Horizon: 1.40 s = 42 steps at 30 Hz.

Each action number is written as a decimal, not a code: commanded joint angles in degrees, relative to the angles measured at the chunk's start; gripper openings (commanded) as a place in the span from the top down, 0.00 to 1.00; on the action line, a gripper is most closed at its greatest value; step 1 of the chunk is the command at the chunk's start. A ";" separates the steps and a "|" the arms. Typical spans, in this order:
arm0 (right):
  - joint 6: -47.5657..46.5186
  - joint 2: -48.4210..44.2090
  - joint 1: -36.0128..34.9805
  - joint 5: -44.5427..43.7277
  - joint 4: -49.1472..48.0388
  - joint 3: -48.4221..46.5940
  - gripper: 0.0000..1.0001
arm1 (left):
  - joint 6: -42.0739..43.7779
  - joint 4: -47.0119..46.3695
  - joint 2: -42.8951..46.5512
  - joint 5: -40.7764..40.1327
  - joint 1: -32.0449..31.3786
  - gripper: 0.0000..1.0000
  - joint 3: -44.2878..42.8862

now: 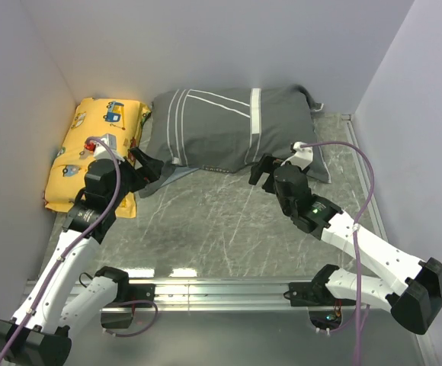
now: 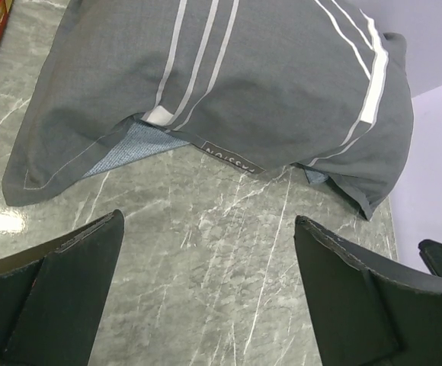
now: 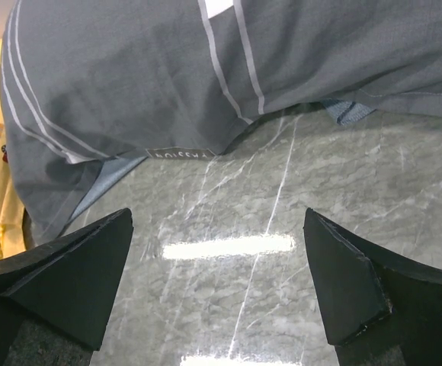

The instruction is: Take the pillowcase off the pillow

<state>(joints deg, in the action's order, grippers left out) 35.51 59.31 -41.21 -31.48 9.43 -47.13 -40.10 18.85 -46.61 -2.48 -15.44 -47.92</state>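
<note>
The grey-blue striped pillowcase [image 1: 229,126] lies filled at the back of the table, its open edge toward me showing a lighter grey inside [image 2: 133,145]. The pillow is hidden inside the pillowcase. The pillowcase also shows in the left wrist view [image 2: 229,84] and the right wrist view [image 3: 206,69]. My left gripper [image 1: 146,169] is open and empty, just in front of the pillowcase's near left corner. My right gripper [image 1: 263,171] is open and empty, just in front of its near edge toward the right. Both hover over the bare table.
A yellow vehicle-print cushion [image 1: 91,149] lies at the back left against the wall, beside my left arm. Grey walls close in the left, back and right. The marble table top [image 1: 229,221] stretches in front of the pillowcase; a metal rail runs along the near edge.
</note>
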 commanded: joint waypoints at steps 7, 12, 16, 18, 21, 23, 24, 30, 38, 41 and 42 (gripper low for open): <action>-1.14 4.40 4.46 7.04 -6.18 -5.67 0.00 | -4.37 -5.84 -1.10 -0.94 0.06 0.01 -0.06; -1.32 14.42 12.37 14.69 -9.16 -10.17 0.02 | -7.45 -9.00 -11.10 -7.26 0.06 0.01 -3.05; 0.79 19.96 17.39 17.15 -13.64 -10.96 0.03 | -8.95 -13.48 -20.52 -15.16 0.06 0.01 -5.24; 0.79 24.43 18.88 17.60 -14.35 -13.50 0.03 | -9.03 -14.02 -26.48 -17.99 0.15 0.01 -7.78; -0.17 30.33 19.68 15.93 -12.95 -17.90 0.03 | -7.72 -16.56 -33.69 -19.58 0.32 0.01 -10.60; 0.00 32.00 20.38 15.06 -13.38 -18.08 0.03 | -6.40 -18.31 -36.61 -18.79 0.50 0.01 -11.58; -0.17 31.75 21.08 14.88 -14.00 -17.47 0.03 | -6.05 -18.41 -38.71 -18.88 0.50 0.01 -12.02; -0.53 27.27 22.05 13.39 -18.30 -8.43 0.03 | -5.52 -23.41 -43.91 -17.13 1.38 0.01 -9.91; -0.09 28.84 24.60 10.22 -25.84 -0.95 0.01 | -5.34 -25.79 -48.48 -15.80 1.64 0.03 -10.52; 0.26 29.55 25.91 8.81 -33.58 1.87 0.01 | -4.90 -25.53 -50.24 -16.50 1.56 0.05 -11.49; 0.26 29.72 26.01 8.64 -35.43 2.39 0.01 | -4.82 -25.36 -50.85 -16.68 1.56 0.05 -11.67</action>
<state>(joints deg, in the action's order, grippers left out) 35.31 88.71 -16.32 -19.53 -15.86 -46.50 -46.15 -4.49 -95.94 -18.87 -14.00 -57.49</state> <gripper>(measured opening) 0.985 0.954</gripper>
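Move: The left hand is going for the near left part of the grey pillowcase, about 18 cm ahead, 2 cm left and some 19 cm below it; the yellow pillow lies about 18 cm ahead and 24 cm left. The right hand's goal, the pillowcase's near edge on its right half, is roughly 15 cm ahead, 11 cm right and 16 cm below. The edge label is some 12 cm ahead and 13 cm left of the right hand. Forward and down together, both open grippers swoop at the pillowcase. The left goes about 16 cm each way, turning some 20 degrees counter-clockwise and tipping down, until its fingers straddle the cloth at the near left end. The right reaches about 15 cm forward while sinking, draws back a little, then sweeps right along the near edge, still sinking, ending 8 cm right and turned clockwise, fingers open. ##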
